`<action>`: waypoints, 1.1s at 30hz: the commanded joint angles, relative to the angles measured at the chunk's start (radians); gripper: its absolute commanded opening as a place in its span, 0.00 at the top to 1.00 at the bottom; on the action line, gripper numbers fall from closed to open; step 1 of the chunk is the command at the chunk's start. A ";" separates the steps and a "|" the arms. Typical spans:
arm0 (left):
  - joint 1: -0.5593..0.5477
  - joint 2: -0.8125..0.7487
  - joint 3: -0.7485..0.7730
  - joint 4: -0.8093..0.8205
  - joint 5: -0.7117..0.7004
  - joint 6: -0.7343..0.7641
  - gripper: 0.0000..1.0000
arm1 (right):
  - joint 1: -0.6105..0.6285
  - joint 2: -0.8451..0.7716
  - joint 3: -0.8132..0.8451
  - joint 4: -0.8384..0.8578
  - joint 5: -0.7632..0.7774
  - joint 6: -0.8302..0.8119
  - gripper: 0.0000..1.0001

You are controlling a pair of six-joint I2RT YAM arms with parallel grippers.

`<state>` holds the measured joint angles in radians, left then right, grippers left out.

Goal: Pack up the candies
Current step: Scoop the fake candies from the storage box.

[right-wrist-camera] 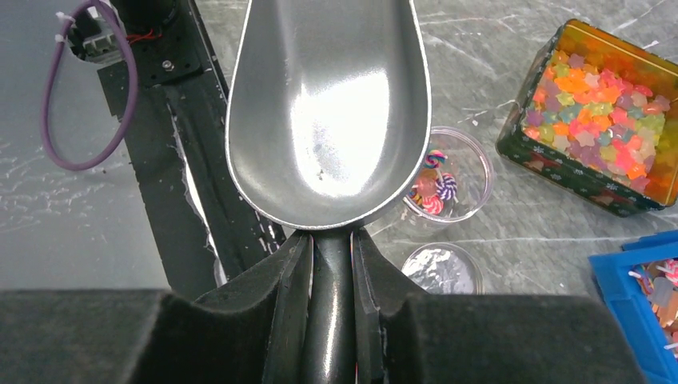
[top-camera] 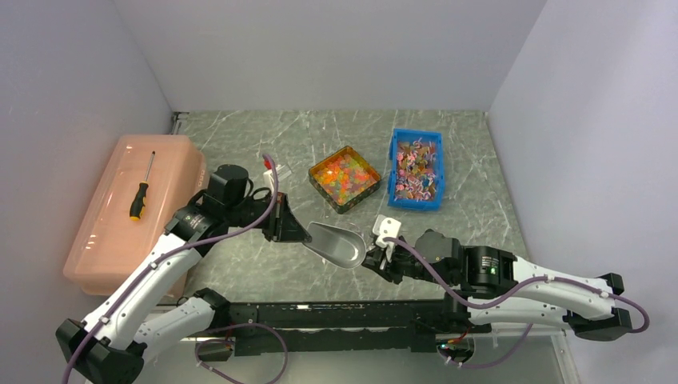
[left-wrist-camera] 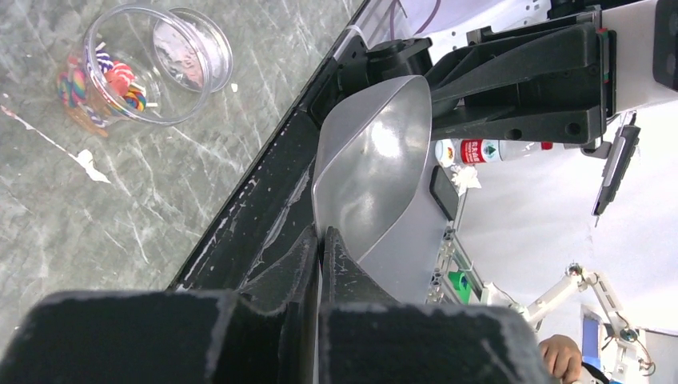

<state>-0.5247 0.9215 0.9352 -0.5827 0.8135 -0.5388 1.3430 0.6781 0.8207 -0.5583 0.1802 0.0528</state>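
Observation:
The candies (top-camera: 344, 174) are tiny glossy orange, yellow, red and green pieces filling a square dark tin (top-camera: 322, 189) at mid-table; they also show in the right wrist view (right-wrist-camera: 612, 116). An empty metal scoop (top-camera: 336, 244) hangs above the table between both arms. My right gripper (top-camera: 372, 258) is shut on its dark handle (right-wrist-camera: 332, 304), behind the bowl (right-wrist-camera: 328, 112). My left gripper (top-camera: 293, 229) is shut on the scoop's front rim (left-wrist-camera: 376, 176), pinched between the jaws (left-wrist-camera: 321, 237). The scoop bowl holds nothing.
A small clear jar (right-wrist-camera: 448, 180) with a few swirled sweets lies below the scoop, its lid (right-wrist-camera: 442, 269) beside it; both show in the left wrist view (left-wrist-camera: 120, 72). A blue bin (top-camera: 416, 170) of wrapped sweets sits right of the tin. A pink box (top-camera: 132, 208) with a screwdriver (top-camera: 141, 192) is at left.

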 commanded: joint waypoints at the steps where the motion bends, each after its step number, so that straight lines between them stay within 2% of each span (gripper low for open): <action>1: 0.020 0.015 -0.027 0.017 -0.030 0.042 0.98 | 0.013 -0.068 0.036 0.163 -0.046 -0.008 1.00; 5: 0.024 0.027 -0.030 0.022 -0.024 0.040 0.94 | 0.014 -0.073 0.027 0.178 -0.054 -0.022 1.00; 13: 0.025 0.047 0.014 -0.008 -0.043 0.061 0.55 | 0.015 -0.040 0.032 0.148 0.000 -0.037 1.00; 24: 0.082 0.036 0.124 -0.111 -0.189 0.141 0.27 | 0.013 0.072 0.172 -0.036 0.127 0.043 1.00; 25: 0.089 0.028 0.136 -0.121 -0.214 0.149 0.10 | 0.013 0.085 0.185 -0.051 0.136 0.047 1.00; 26: 0.094 0.019 0.152 -0.135 -0.246 0.158 0.02 | 0.012 0.099 0.198 -0.067 0.145 0.052 1.00; 33: 0.101 -0.053 0.207 -0.176 -0.408 0.197 0.01 | -0.052 0.219 0.282 -0.156 0.149 0.066 1.00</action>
<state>-0.4286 0.9203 1.0924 -0.7307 0.5270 -0.3859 1.3357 0.8497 1.0267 -0.6857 0.3069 0.0978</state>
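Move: The left hand has the free lip of the metal scoop pinched; the scoop's middle lies about 7 cm to its right and 2 cm back, slightly lower. From the right hand, which grips the handle, the candy tin lies roughly 19 cm ahead, 7 cm left and 18 cm below. The clear jar is about 1 cm ahead, 5 cm left and 17 cm below that hand, the blue bin some 22 cm ahead and 13 cm right, as far down. The left hand opens wide and lets go of the scoop's lip, dipping a little at first and then drawing away about 5 cm forward and 4 cm left, rising at the end as its wrist turns some 20 degrees, fingers swinging counter-clockwise and tipping up. The right hand keeps its hold on the handle, nearly still at first, then carries the empty scoop about 2 cm forward and as much up, turning it slightly clockwise above the jar and lid. ##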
